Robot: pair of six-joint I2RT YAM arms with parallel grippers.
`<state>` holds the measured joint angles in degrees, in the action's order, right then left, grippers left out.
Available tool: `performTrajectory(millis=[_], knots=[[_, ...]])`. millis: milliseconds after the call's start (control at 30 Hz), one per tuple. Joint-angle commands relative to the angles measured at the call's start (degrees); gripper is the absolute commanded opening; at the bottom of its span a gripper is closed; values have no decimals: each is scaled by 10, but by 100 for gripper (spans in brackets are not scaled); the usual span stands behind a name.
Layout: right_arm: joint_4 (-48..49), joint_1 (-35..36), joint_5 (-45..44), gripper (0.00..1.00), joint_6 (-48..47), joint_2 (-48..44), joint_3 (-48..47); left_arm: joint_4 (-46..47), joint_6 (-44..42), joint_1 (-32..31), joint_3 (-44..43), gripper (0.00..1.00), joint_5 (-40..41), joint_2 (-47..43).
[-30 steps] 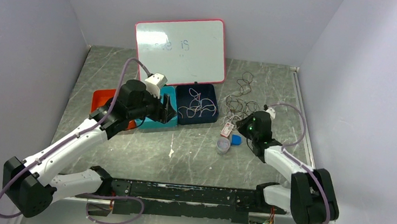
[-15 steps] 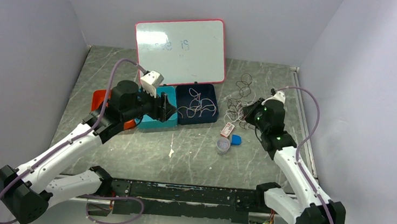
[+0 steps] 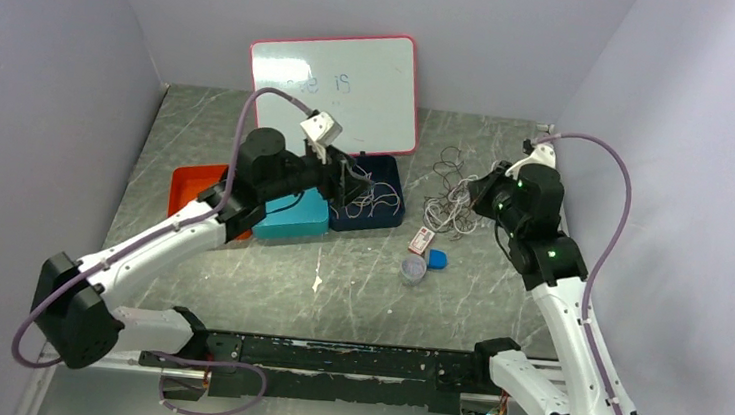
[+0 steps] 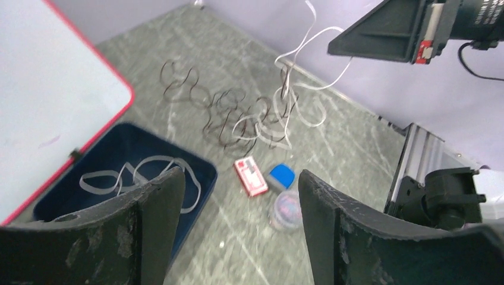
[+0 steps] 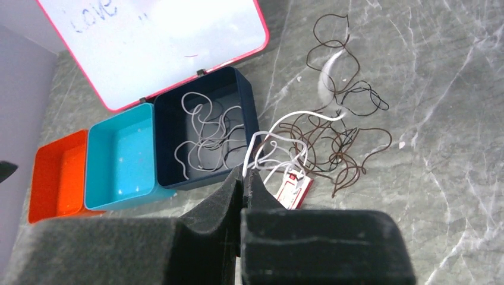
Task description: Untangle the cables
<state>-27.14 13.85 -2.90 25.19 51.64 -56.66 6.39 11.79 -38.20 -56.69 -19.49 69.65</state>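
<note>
A tangle of thin dark and white cables (image 3: 447, 200) lies on the table right of the dark blue bin (image 3: 363, 224). My right gripper (image 5: 245, 173) is shut on a white cable (image 5: 284, 126), which rises from the dark brown tangle (image 5: 342, 139). In the top view the right gripper (image 3: 486, 192) hangs just right of the tangle. More white cables (image 5: 205, 139) lie loose inside the dark blue bin (image 5: 208, 178). My left gripper (image 4: 238, 196) is open and holds nothing. It hovers over that bin in the top view, left gripper (image 3: 351, 181).
A whiteboard (image 3: 334, 89) leans on the back wall. A teal bin (image 3: 292, 217) and an orange bin (image 3: 188, 187) stand left of the blue one. A red-and-white card (image 3: 422, 240), a small blue piece (image 3: 437, 259) and a round jar (image 3: 413, 270) lie before the tangle.
The right arm has risen almost straight up, drawing the white cable up from the tangle. The left gripper moved right, from over the teal bin to over the blue bin, and opened wider.
</note>
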Motion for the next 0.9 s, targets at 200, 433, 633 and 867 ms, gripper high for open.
performTrajectory(millis=[200,433,633,867], knots=[[-37,-4,22,0,39,8,-63,219,-8,-82,-92,77,-36,154],[-50,-4,31,0,27,17,-105,252,6,-99,-130,78,-49,229],[-50,-3,36,0,34,5,-124,276,25,-109,-130,77,-59,261],[-50,-3,56,0,42,9,-136,279,28,-125,-162,77,-60,289]])
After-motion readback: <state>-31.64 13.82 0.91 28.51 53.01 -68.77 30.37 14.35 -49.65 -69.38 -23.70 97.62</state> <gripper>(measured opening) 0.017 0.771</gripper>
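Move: The white cable dangles from the right gripper's shut fingers, its hanging loops roughly 21 cm to the left hand's right, 6 cm ahead and 7 cm below; from the right hand they are about 3 cm ahead and 5 cm below, 1 cm to its left. From the left hand, the brown cables lie some 17 cm ahead, 22 cm right, the matchbox 5 cm ahead, 16 cm right, and the dark tray 14 cm ahead, 3 cm right, all about 26 cm lower. Sweeping about 15 cm to the right, the open left gripper heads for the hanging white cable, rising slightly before sinking a little below its starting height and turning some 15 degrees clockwise. Meanwhile the right hand keeps its pinch on the cable and lifts it another 7 cm or so; the left fingers stay open and come close to the strands without visibly gripping them. ##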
